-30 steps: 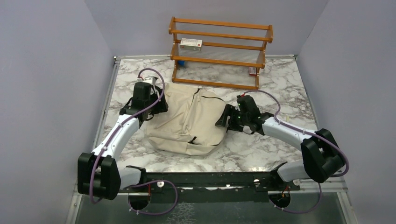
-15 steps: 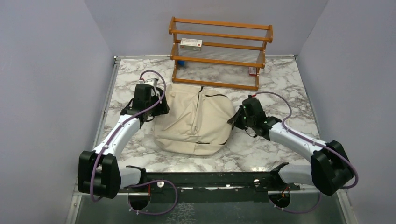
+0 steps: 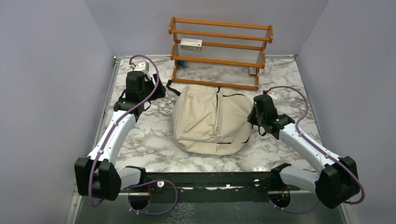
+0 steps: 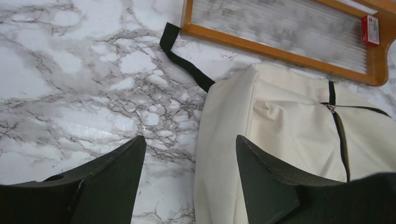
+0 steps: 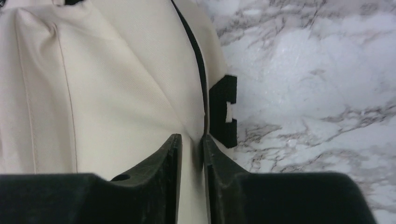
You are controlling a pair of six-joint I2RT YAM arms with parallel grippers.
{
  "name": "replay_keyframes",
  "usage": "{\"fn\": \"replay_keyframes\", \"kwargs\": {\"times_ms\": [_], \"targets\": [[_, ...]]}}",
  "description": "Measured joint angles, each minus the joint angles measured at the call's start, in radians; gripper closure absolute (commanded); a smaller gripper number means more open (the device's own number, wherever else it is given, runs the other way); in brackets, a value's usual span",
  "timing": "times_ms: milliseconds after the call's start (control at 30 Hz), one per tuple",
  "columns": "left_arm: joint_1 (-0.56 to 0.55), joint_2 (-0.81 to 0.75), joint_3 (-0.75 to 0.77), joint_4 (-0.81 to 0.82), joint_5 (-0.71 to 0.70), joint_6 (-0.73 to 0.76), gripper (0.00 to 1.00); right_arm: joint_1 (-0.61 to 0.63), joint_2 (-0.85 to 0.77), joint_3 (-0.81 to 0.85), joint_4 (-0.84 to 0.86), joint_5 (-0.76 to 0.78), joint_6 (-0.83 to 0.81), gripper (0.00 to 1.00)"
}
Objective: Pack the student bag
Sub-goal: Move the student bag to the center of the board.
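The student bag (image 3: 212, 121), cream canvas with black zippers, lies flat in the middle of the marble table. My right gripper (image 3: 255, 119) is at its right edge, shut on a fold of the bag's fabric (image 5: 107, 79) beside a black buckle (image 5: 223, 109); in the right wrist view the gripper (image 5: 191, 140) has cloth pinched between its narrow jaws. My left gripper (image 3: 156, 91) hovers open to the left of the bag. The left wrist view shows the gripper (image 4: 189, 142) empty above the bag's left edge (image 4: 289, 135). A black strap (image 4: 184, 63) trails from the bag's top corner.
A wooden rack (image 3: 219, 51) stands at the back of the table, just behind the bag. It holds a white and red box (image 3: 191, 44), a small blue item (image 3: 181, 63) and a small red box (image 4: 370, 30). Grey walls close in both sides.
The right gripper closed on the bag's right edge and drew the bag to the right. The left arm lifted up, off the bag.
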Motion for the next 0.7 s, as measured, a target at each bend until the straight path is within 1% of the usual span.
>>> {"fn": "replay_keyframes", "kwargs": {"times_ms": [100, 133, 233, 367, 533, 567, 600, 700], "targets": [[0.003, -0.009, 0.026, 0.016, -0.007, 0.003, 0.28, -0.008, 0.008, 0.062, -0.024, 0.023, -0.05, 0.43], [0.003, -0.011, 0.033, 0.021, -0.007, 0.006, 0.28, -0.008, 0.011, 0.089, -0.032, 0.026, -0.07, 0.37], [0.003, -0.015, 0.04, 0.029, -0.007, 0.02, 0.28, -0.008, 0.012, 0.173, -0.059, 0.029, -0.12, 0.25], [0.003, -0.029, 0.04, 0.037, -0.004, 0.051, 0.28, -0.008, 0.012, 0.281, -0.1, 0.023, -0.194, 0.14], [0.003, -0.098, 0.02, 0.098, 0.057, 0.071, 0.28, -0.008, 0.012, 0.389, -0.13, -0.051, -0.299, 0.1], [0.003, -0.116, 0.012, 0.114, 0.068, 0.071, 0.28, -0.008, 0.012, 0.399, -0.129, -0.072, -0.318, 0.09], [0.003, -0.136, 0.001, 0.129, 0.077, 0.068, 0.28, -0.008, 0.012, 0.405, -0.129, -0.094, -0.336, 0.06], [0.003, -0.179, -0.025, 0.15, 0.077, 0.059, 0.28, -0.008, 0.008, 0.403, -0.128, -0.152, -0.385, 0.04]]}}
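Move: The right hand, its fingers nearly shut at the right side edge of the student bag, has the bag's middle about 16 cm to its left, 2 cm ahead and 4 cm lower. The middle of the shelf's bottom front rail is roughly 19 cm ahead and 15 cm left, and the red box some 24 cm straight ahead. From the open left hand the bag's middle is about 21 cm right, 6 cm back and 14 cm down, and the black strap 10 cm ahead and 4 cm right. The right hand lets go of the bag's right side edge, spreading its fingers from nearly shut to wide open while it climbs some 14 cm and goes about 4 cm forward; the fingertips tilt up and the hand swings counter-clockwise, drifting a little left over the bag near the end. Meanwhile the left hand, empty and still open, rises about 8 cm away from the bag and the table, its fingers tipping up nearly 20 degrees, and touches nothing. ##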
